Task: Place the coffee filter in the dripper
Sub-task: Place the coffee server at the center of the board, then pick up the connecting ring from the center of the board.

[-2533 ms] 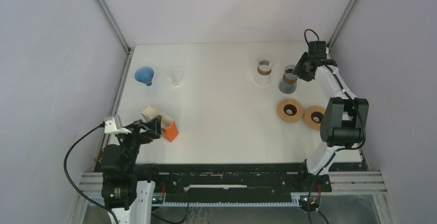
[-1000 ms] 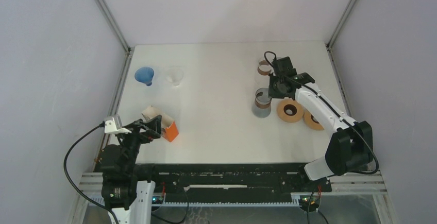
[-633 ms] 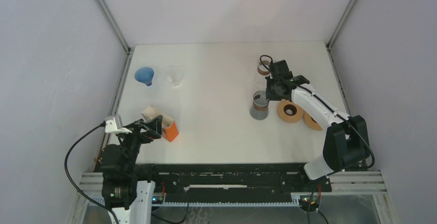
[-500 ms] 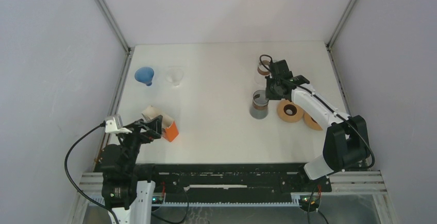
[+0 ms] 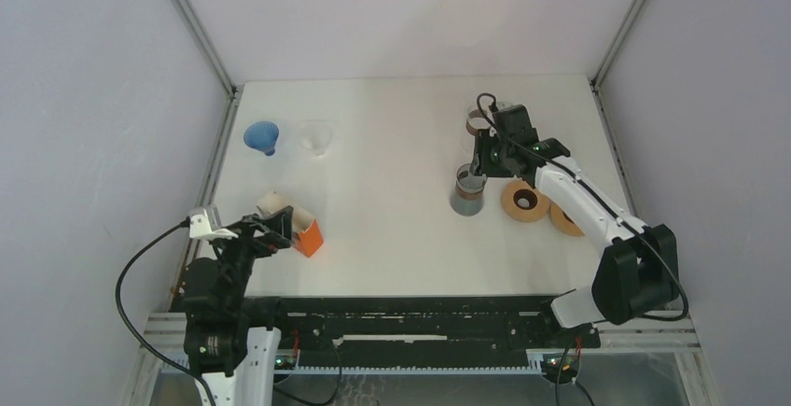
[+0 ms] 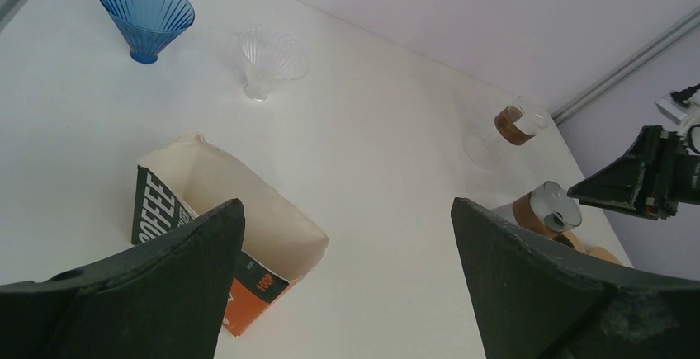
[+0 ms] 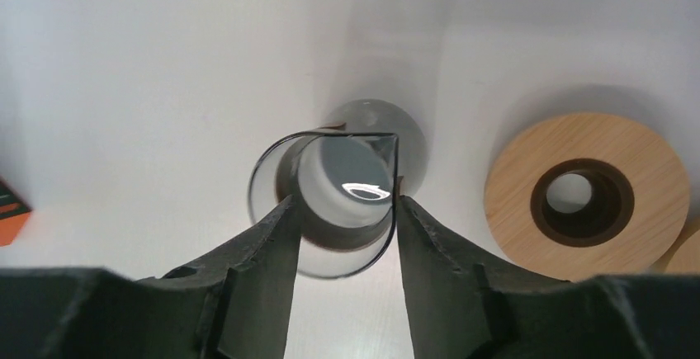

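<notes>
The coffee filter box [image 5: 297, 227], orange and dark with cream paper inside, lies open at the near left; it shows again in the left wrist view [image 6: 216, 210]. A blue dripper [image 5: 262, 135] [image 6: 146, 14] and a clear dripper [image 5: 318, 137] [image 6: 271, 58] stand at the back left. My left gripper [image 5: 271, 227] [image 6: 347, 204] hovers wide open high above the table, holding nothing. My right gripper [image 5: 478, 165] [image 7: 342, 210] hangs over a grey glass carafe [image 5: 467, 193] [image 7: 342, 169] that stands on the table, jaws parted either side of its mouth.
Two wooden rings [image 5: 524, 201] [image 5: 567, 214] lie right of the grey carafe; one shows in the right wrist view [image 7: 588, 196]. A clear carafe with a brown collar [image 5: 478, 124] [image 6: 513, 125] stands behind my right gripper. Grey walls close in on both sides.
My right gripper brought the grey carafe from the back right toward the table's middle, set it down and has parted its jaws. The left arm has not moved.
</notes>
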You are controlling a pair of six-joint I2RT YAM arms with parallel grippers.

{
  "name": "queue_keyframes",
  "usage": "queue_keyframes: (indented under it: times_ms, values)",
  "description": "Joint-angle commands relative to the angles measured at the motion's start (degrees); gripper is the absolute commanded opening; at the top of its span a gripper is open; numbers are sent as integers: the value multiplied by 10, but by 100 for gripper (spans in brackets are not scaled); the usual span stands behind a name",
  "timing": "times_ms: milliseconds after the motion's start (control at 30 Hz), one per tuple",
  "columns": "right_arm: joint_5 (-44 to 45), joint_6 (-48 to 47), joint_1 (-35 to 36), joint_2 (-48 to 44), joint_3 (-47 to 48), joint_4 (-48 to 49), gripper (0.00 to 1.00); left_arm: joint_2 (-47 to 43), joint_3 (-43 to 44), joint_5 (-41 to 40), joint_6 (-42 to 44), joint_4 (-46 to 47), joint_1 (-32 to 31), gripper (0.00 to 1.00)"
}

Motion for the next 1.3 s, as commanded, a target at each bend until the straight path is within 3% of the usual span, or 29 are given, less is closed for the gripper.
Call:
queue_keyframes:
  times_ms: [0,200,467,833,1267]
  values:
    - [-30,32,4,-63,6,1,57,39,-2,13,-29,45,4,100]
    - [-45,51,-16,-125,-23,-1,66,82,-9,31,-47,105,-14,100]
    - [-146,84,-154,-222,-122,30,71,235,39,50,-39,130,-80,100]
    - [-244,136,-295,-262,-294,125,73,376,45,82,-33,208,-166,100]
    - [-271,213,-425,-274,-452,277,73,422,49,70,-42,225,-245,100]
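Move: The right fingers stand part open astride the grey coffee server's rim, the server's middle some 3 cm to their left and 7 cm below. The nearer wooden ring lies level ahead, about 11 cm to the right and 12 cm down; the second ring is 22 cm right, 3 cm back. The clear server stands roughly 16 cm ahead, 1 cm right. For the left hand, the grey server is about 16 cm ahead, 42 cm right and 19 cm below; the coffee box is 8 cm ahead, 2 cm left, 21 cm below. Lift the right gripper about 5 cm clear of the grey server's rim, opening it wider, then sweep it right, down and back to stop low, just short of the wooden rings, rolling it clockwise by nearly 50 degrees. Bring the open left gripper some 12 cm right towards the server, also forward and down, tipping it down and turning it clockwise. ##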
